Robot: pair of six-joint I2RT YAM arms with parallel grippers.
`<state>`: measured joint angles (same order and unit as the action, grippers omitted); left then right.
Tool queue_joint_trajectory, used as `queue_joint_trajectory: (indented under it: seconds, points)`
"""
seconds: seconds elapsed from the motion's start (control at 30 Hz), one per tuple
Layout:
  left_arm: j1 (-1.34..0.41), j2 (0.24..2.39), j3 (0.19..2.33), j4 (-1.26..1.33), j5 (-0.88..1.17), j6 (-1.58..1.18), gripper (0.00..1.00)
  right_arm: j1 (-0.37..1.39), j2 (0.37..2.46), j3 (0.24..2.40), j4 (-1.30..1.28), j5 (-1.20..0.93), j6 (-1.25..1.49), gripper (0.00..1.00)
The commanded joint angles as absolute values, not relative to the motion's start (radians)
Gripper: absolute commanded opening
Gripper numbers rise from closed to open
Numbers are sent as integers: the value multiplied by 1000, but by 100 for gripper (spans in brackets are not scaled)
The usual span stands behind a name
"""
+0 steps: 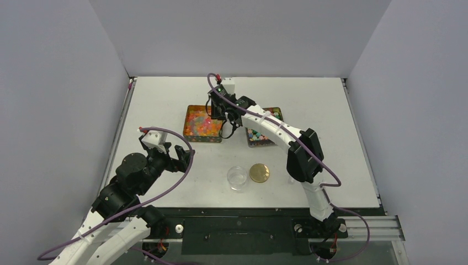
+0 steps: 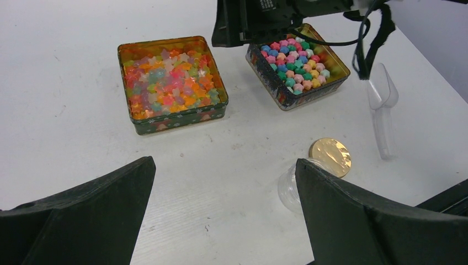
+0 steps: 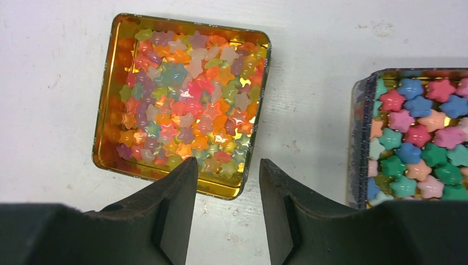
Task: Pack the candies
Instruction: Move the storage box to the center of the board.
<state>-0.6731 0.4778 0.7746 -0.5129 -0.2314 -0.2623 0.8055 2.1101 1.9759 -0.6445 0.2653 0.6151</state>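
Note:
Glossy translucent star candies (image 3: 182,99) fill a gold square tin (image 1: 202,122). Opaque blue, green and pink star candies (image 3: 419,143) fill a second, darker tin (image 2: 301,66) to its right. My right gripper (image 3: 228,165) hangs open over the table just in front of the gold tin's near right corner, in the gap between the tins, with nothing between its fingers. My left gripper (image 2: 223,163) is wide open and empty, high over the table at the near left (image 1: 185,157). A small clear jar (image 1: 238,176) stands next to a round gold lid (image 1: 259,173).
A clear plastic scoop (image 2: 382,105) lies on the table right of the darker tin, beyond the lid. The right arm (image 1: 276,132) reaches across that tin and hides part of it from above. Grey walls close in the table on three sides.

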Motion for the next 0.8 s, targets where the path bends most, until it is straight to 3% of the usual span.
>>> queue_joint_trajectory:
  seconds: [0.0,0.77]
  points:
    - [-675,471,777,-496,-235,-266,96,821,2170,2037,-626,292,658,42]
    - [-674,474,777,-492,-226,-266,96,820,2307,2078,-657,310,695,36]
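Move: The storage box of orange and jelly-coloured candies has its middle about 10 cm to the right hand's left, 2 cm farther out and some 12 cm below; its right wall lies only a centimetre or two left of the hand. The box of solid-coloured candies stands roughly 19 cm to the right, level with the hand; the glass jar is about 24 cm back and 7 cm right. From the left hand, the orange box lies about 22 cm ahead, neither left nor right, 23 cm below. Down, mostly straight, the right hand sinks about 8 cm towards the right wall of the orange-candy box, quickly at first, then easing and sinking on, while edging some 1.5 cm left so that the part-open fingers line up on either side of that wall, nearer its front corner. The fingers tip about 5 degrees and hold nearly the same gap, not closing on the wall. ##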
